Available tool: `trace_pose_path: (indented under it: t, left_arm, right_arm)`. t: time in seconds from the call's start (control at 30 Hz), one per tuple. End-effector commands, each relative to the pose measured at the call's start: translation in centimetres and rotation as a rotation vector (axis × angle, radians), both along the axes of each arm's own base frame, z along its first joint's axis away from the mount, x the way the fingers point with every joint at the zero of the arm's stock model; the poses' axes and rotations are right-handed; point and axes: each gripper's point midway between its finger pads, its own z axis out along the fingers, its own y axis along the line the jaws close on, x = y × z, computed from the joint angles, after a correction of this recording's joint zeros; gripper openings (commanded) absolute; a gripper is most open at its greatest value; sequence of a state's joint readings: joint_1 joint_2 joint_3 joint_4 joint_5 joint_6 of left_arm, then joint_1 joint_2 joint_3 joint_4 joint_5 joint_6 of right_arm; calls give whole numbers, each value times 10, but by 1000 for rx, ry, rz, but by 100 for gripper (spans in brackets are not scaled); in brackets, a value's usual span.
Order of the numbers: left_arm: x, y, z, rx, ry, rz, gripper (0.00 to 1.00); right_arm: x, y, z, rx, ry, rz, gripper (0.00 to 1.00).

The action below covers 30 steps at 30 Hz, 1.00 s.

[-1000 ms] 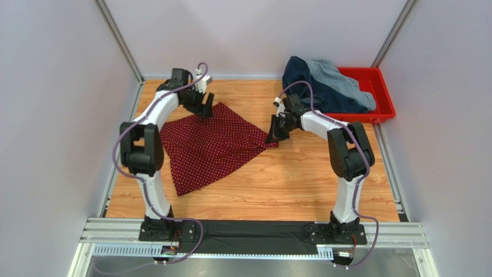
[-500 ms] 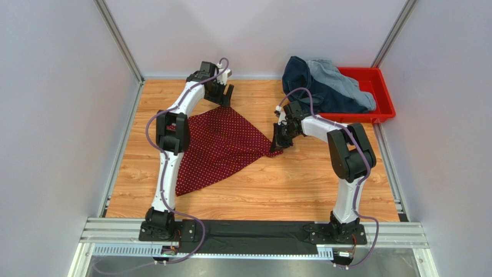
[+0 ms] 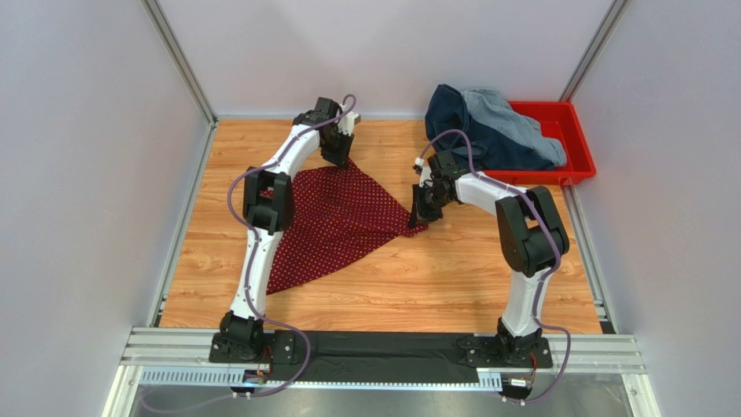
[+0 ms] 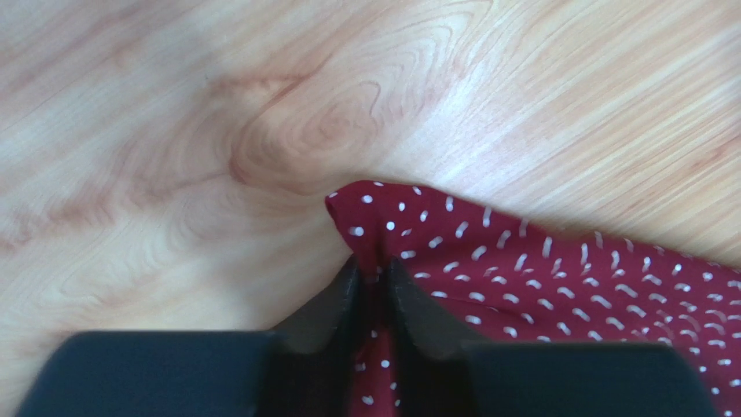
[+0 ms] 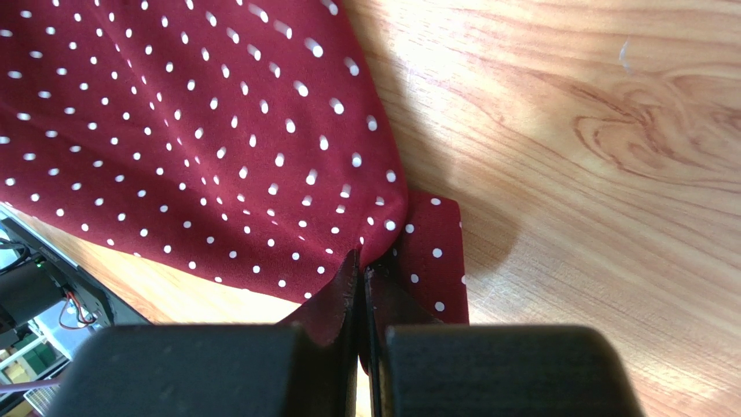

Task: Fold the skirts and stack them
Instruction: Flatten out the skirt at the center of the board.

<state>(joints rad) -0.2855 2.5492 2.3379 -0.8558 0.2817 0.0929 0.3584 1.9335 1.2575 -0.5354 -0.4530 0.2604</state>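
Note:
The dark red skirt with white dots [image 3: 335,221] lies spread on the wooden table between the arms. My left gripper [image 3: 337,159] is at its far corner, and in the left wrist view the jaws [image 4: 372,265] pinch a ridge of the dotted cloth [image 4: 539,278]. My right gripper [image 3: 420,217] is shut on the skirt's right corner, the cloth [image 5: 174,130] bunched at the fingertips [image 5: 361,261]. The dark navy denim skirt [image 3: 461,130] and the light blue-grey denim skirt [image 3: 513,122] lie heaped at the back right.
A red plastic tray [image 3: 574,148] stands at the back right corner, with the two denim skirts draped over its left side. Grey walls and metal posts enclose the table on three sides.
My left arm has swung right along the far edge to the red skirt's far corner and its jaws have closed on the cloth. The right gripper has barely moved.

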Motion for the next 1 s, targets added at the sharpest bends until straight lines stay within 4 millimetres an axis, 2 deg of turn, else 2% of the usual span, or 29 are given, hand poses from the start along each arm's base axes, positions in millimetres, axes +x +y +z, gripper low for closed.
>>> trace_pose_path:
  t: [0.0, 0.03, 0.07, 0.13, 0.17, 0.2, 0.23, 0.27, 0.3, 0.33, 0.37, 0.43, 0.47, 0.53, 0.57, 0.6, 0.63, 0.67, 0.7, 0.73, 0.77, 0.8, 0.83, 0.87, 0.9, 0.93, 0.97]
  left_arm:
    - [7, -1, 4, -20, 0, 29, 16]
    - [8, -5, 7, -41, -3, 26, 6]
    - [8, -8, 15, -58, -10, 24, 0]
    - [9, -10, 26, -75, -27, 25, 0]
    - [12, -9, 50, -87, -72, 28, 0]
    - [11, -7, 58, -92, -85, 33, 0]
    - [17, -4, 75, -108, -130, 46, 0]
    - [19, 3, 114, -133, -202, 63, 0]
    - [18, 9, 129, -142, -228, 75, 0]
    - [21, 13, 152, -162, -279, 80, 0]
    - [18, 27, 195, -184, -357, 94, 0]
    - [13, 38, 236, -215, -433, 98, 0]
    - [4, 52, 273, -223, -503, 105, 0]
    - [-5, 64, 306, -229, -572, 105, 0]
    - [-16, 75, 334, -223, -635, 104, 0]
    - [-23, 80, 344, -221, -659, 96, 0]
    - [-29, 83, 356, -216, -688, 88, 0]
    - [-41, 89, 377, -209, -737, 80, 0]
    - [-46, 90, 373, -191, -739, 58, 0]
    - [-56, 92, 387, -190, -780, 46, 0]
    - [-60, 92, 382, -187, -777, 38, 0]
    - [-63, 89, 348, -178, -709, 12, 0]
    - [-71, 88, 349, -182, -733, -7, 0]
    - [-75, 88, 303, -173, -640, -15, 0]
    - [-78, 86, 290, -170, -640, -44, 0]
    - [-86, 87, 280, -164, -628, -53, 0]
    - [-97, 89, 239, -149, -544, -59, 0]
  right_arm:
    - [12, 0, 22, 7, -81, 8, 0]
    - [13, -2, 23, 6, -79, 5, 0]
    - [14, -2, 24, 8, -82, 1, 0]
    - [20, -5, 31, 7, -103, -7, 0]
    - [24, -8, 34, 0, -115, -14, 0]
    - [29, -10, 39, -5, -132, -19, 0]
    - [34, -14, 45, -10, -140, -28, 0]
    - [47, -15, 58, -11, -182, -38, 0]
    - [56, -17, 68, -14, -210, -48, 0]
    - [64, -22, 79, -16, -231, -69, 0]
    - [84, -20, 106, -6, -308, -84, 0]
    - [102, -22, 137, -3, -386, -106, 0]
    - [123, -20, 179, 15, -489, -123, 0]
    - [138, -16, 220, 43, -583, -126, 0]
    - [146, -13, 234, 53, -620, -120, 0]
    - [158, -11, 276, 81, -721, -124, 0]
    - [162, -11, 290, 77, -760, -118, 0]
    - [171, -15, 296, 56, -789, -133, 0]
    - [175, -16, 324, 59, -858, -142, 0]
    - [178, -18, 330, 47, -886, -141, 0]
    - [180, -22, 333, 19, -914, -137, 0]
    - [179, -21, 333, 7, -926, -122, 0]
    - [179, -20, 318, -13, -912, -109, 0]
    - [176, -17, 309, -36, -911, -75, 0]
    - [166, -9, 309, -37, -925, -41, 0]
    - [157, -4, 272, -66, -853, -7, 0]
    - [150, -2, 261, -115, -857, 33, 0]
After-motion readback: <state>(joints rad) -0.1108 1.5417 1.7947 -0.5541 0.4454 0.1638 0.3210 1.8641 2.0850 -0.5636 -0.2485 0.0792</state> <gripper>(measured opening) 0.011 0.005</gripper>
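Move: The left fingers are at the skirt's far corner, which lies right at their tips, barely 1 cm ahead and about 1 cm below. The skirt's right corner, already held by the right hand, is some 20 cm back and 13 cm to the right of the left hand. For the right hand, the board's centre lies about 5 cm ahead, 7 cm left and 2 cm below; the red tray with the blue skirts sits roughly 29 cm ahead and 22 cm right. Up fast with both hands, once the left fingers have pinched shut on the far corner while the right keeps its grip. Each climbs some 35-40 cm, then starts to sink; the right also swings about 17 cm forward, while the left veers left and then back about 10 cm. Both wrists tip the fingers upwards and forward by roughly 50 degrees. ##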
